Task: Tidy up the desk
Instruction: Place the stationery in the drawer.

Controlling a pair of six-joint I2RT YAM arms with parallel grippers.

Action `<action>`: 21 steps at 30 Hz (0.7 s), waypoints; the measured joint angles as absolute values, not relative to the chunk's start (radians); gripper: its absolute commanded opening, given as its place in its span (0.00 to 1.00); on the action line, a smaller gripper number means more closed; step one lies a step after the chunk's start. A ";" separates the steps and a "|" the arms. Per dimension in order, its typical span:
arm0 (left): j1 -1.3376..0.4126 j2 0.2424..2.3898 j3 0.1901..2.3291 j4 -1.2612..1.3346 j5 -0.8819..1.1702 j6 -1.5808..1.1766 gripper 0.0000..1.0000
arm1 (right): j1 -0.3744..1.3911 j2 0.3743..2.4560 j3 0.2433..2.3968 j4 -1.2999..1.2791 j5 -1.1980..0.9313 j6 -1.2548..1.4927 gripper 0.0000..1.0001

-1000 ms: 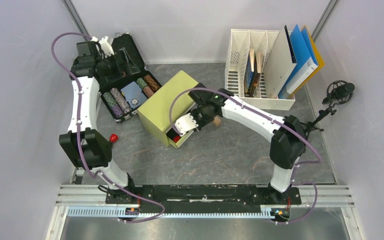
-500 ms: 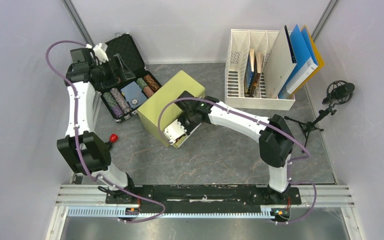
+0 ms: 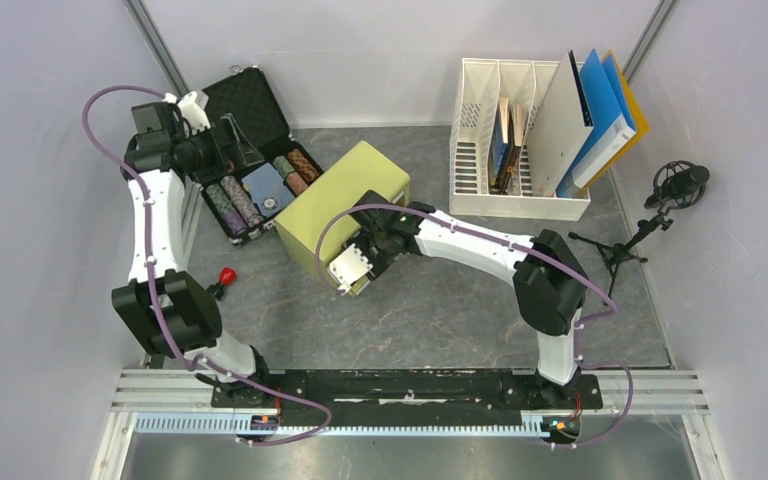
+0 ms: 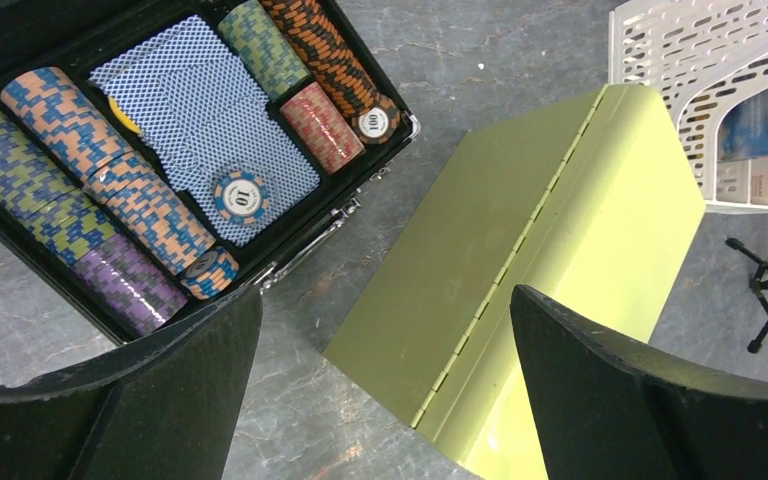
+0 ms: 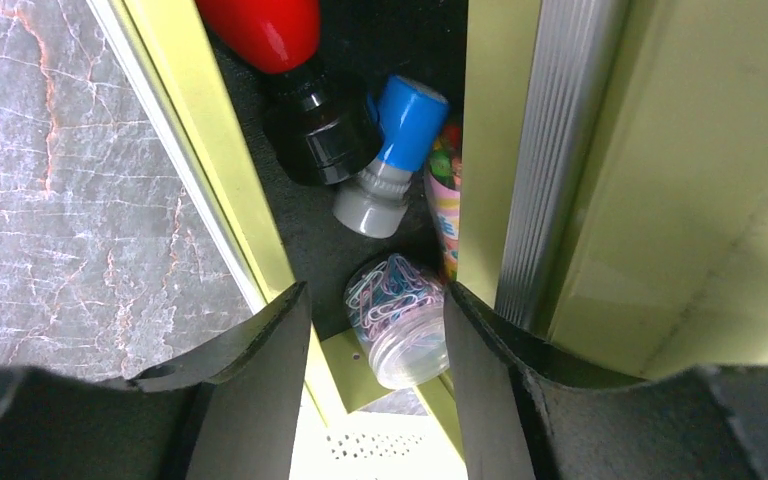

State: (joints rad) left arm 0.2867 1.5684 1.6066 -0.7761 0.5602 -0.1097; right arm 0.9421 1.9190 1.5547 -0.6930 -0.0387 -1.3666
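Note:
The desk (image 3: 440,300) is a dark grey veined surface. On it stands a yellow-green cabinet (image 3: 345,195) with its drawer (image 5: 220,170) pulled out. My right gripper (image 5: 375,292) hangs over the drawer, open, its fingers on either side of a clear jar of paper clips (image 5: 400,330) that lies in the drawer, with a gap at the left finger. My left gripper (image 4: 385,295) is wide open and empty, high above the open chip case (image 4: 160,150).
The drawer also holds a red-and-black stamp (image 5: 300,90) and a blue-capped one (image 5: 390,150). A white file rack with folders (image 3: 520,130) stands at the back right, a small microphone tripod (image 3: 660,200) at the far right, a small red item (image 3: 227,276) near the left arm.
My right gripper has moved left over the drawer and its jaws have widened round the jar. The left arm has drawn back a little.

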 measured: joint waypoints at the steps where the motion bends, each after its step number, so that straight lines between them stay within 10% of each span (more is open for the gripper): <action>1: 0.290 1.567 1.605 -0.778 0.559 -0.102 1.00 | 0.942 1.919 1.551 -0.690 -0.035 -1.366 0.57; 21: 0.330 1.351 1.254 -0.957 0.232 0.419 1.00 | 0.770 1.690 1.450 -0.584 -0.093 -1.105 0.61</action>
State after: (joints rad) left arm 0.3302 1.3510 1.2541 -0.9569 0.2321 0.4191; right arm 0.7704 1.6901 1.4502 -0.5838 -0.0925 -1.1053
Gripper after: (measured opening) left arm 0.997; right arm 0.600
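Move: The stamp lying on the desk is about 15 cm back of the left hand, 7 cm to its left and 25 cm below; the chip case is some 11 cm ahead of that hand, roughly straight ahead and 23 cm below, and the green cabinet level with it, about 21 cm right and 17 cm lower. The right hand is over the open drawer, its paper-clip jar 2 cm ahead, 2 cm right and 4 cm below; the blue-capped bottle lies 3 cm back, 3 cm left, 5 cm below. The left hand, empty and wide open, swings back and down from beside the chip case towards the stamp on the desk, about 16 cm in all and drifting left, gathering speed while the wrist rolls left side up and the fingers tip steeper, some 30 degrees together. Meanwhile the right hand, already part open and keeping that gap, climbs about 7 cm out of the drawer and sweeps some 6 cm right and 4 cm forward towards the drawer's far end, turning about 20 degrees clockwise as its left side rises. ##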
